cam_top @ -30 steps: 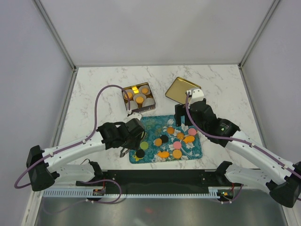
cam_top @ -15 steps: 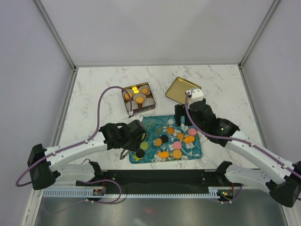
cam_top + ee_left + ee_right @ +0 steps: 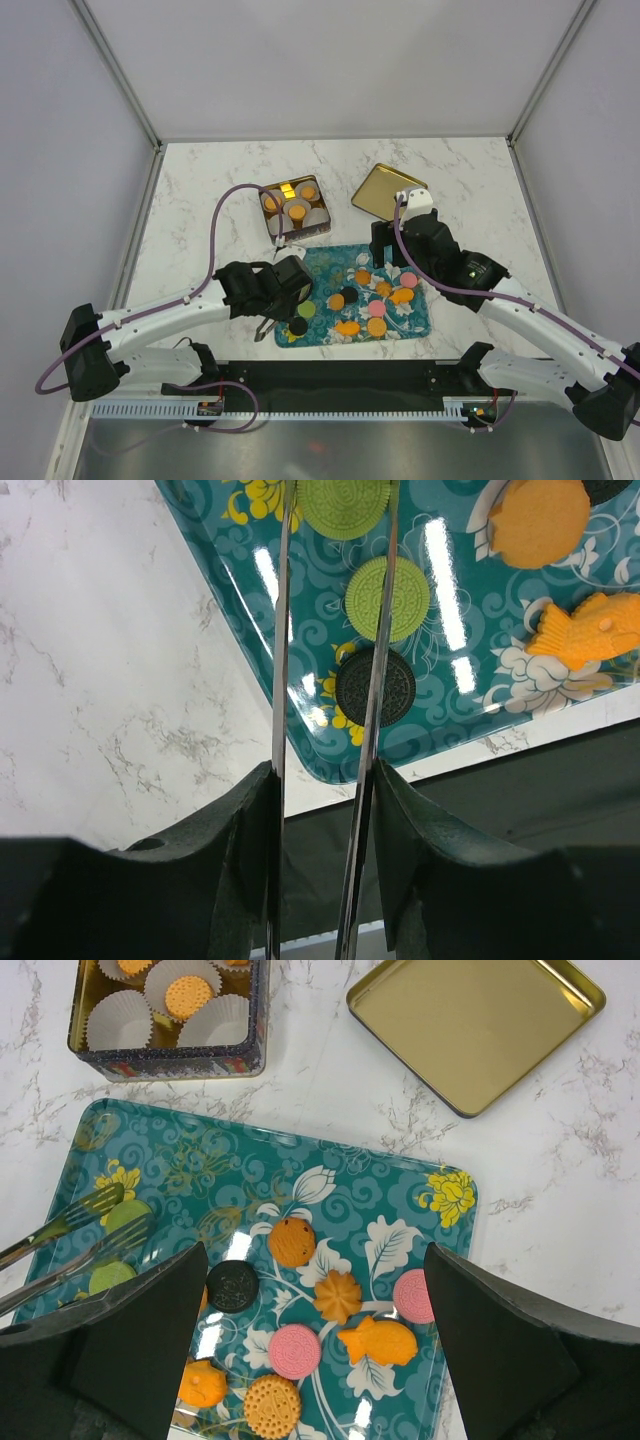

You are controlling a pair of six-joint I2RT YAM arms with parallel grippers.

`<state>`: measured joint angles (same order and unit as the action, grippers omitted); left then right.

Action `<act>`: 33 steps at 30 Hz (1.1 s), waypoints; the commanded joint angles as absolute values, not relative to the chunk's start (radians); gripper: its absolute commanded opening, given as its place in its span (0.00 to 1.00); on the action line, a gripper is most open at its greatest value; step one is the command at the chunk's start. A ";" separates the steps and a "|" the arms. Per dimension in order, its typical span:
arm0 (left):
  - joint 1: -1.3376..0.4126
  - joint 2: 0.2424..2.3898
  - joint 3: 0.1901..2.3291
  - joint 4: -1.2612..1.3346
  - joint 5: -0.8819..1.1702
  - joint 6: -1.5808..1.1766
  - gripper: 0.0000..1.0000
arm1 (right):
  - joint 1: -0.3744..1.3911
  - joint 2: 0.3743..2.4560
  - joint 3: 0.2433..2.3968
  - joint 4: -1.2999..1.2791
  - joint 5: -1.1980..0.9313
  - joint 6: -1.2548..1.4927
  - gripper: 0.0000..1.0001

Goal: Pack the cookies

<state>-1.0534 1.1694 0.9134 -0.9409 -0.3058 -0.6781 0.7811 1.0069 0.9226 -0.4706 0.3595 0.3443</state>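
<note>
The cookies [image 3: 339,1295] lie scattered on a teal flowered tray [image 3: 330,252]: orange, pink, black and green ones. My left gripper [image 3: 322,780] is shut on a pair of metal tongs [image 3: 372,710]. The tong tips straddle a green cookie [image 3: 345,502] at the tray's near left. A second green cookie [image 3: 387,598] and a black one [image 3: 375,685] lie under the right blade. In the top view the left gripper [image 3: 285,300] is at the tray's left edge. My right gripper [image 3: 315,1310] hangs open above the tray's back edge, holding nothing.
A square tin [image 3: 295,207] with white paper cups, some holding orange cookies, stands behind the tray's left. Its gold lid [image 3: 387,191] lies upside down to the right. The black table edge [image 3: 520,770] runs just beyond the tray's near corner.
The left arm has slid a little right over the tray's edge and the tong blades have drawn closer together. The right arm has not moved.
</note>
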 commanded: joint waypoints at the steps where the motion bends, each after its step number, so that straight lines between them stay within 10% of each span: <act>1: -1.062 1.154 0.962 -0.936 -0.342 -0.692 0.47 | 0.778 0.980 0.917 -0.443 0.364 0.353 0.98; 33: -0.667 1.561 1.503 -0.799 -0.235 -0.319 0.47 | 0.769 0.963 0.923 -0.463 0.374 0.342 0.98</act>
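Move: Ahead and to the right of the left hand, about 27 cm out, 8 cm right and 7 cm below, is the empty front-right cup of the box. The tongs already hold the upper green cookie, some 9 cm ahead, 6 cm right and 7 cm down. The empty front-left cup is roughly 8 cm left of the goal cup and 2 cm nearer; the lower green cookie lies 5 cm nearer than the held one. From the right hand the goal cup is about 17 cm ahead, 13 cm left, 17 cm below. Lifting the upper green cookie off the tray in the still-closed tongs, the left hand first rises some 5 cm, drifting a little right, then sweeps forward and goes on climbing, ending about 18 cm farther out and 9 cm higher. The wrist tips the tongs up by roughly 10 degrees as they near the front-right cup; at the end the hand slows and starts to sink. ##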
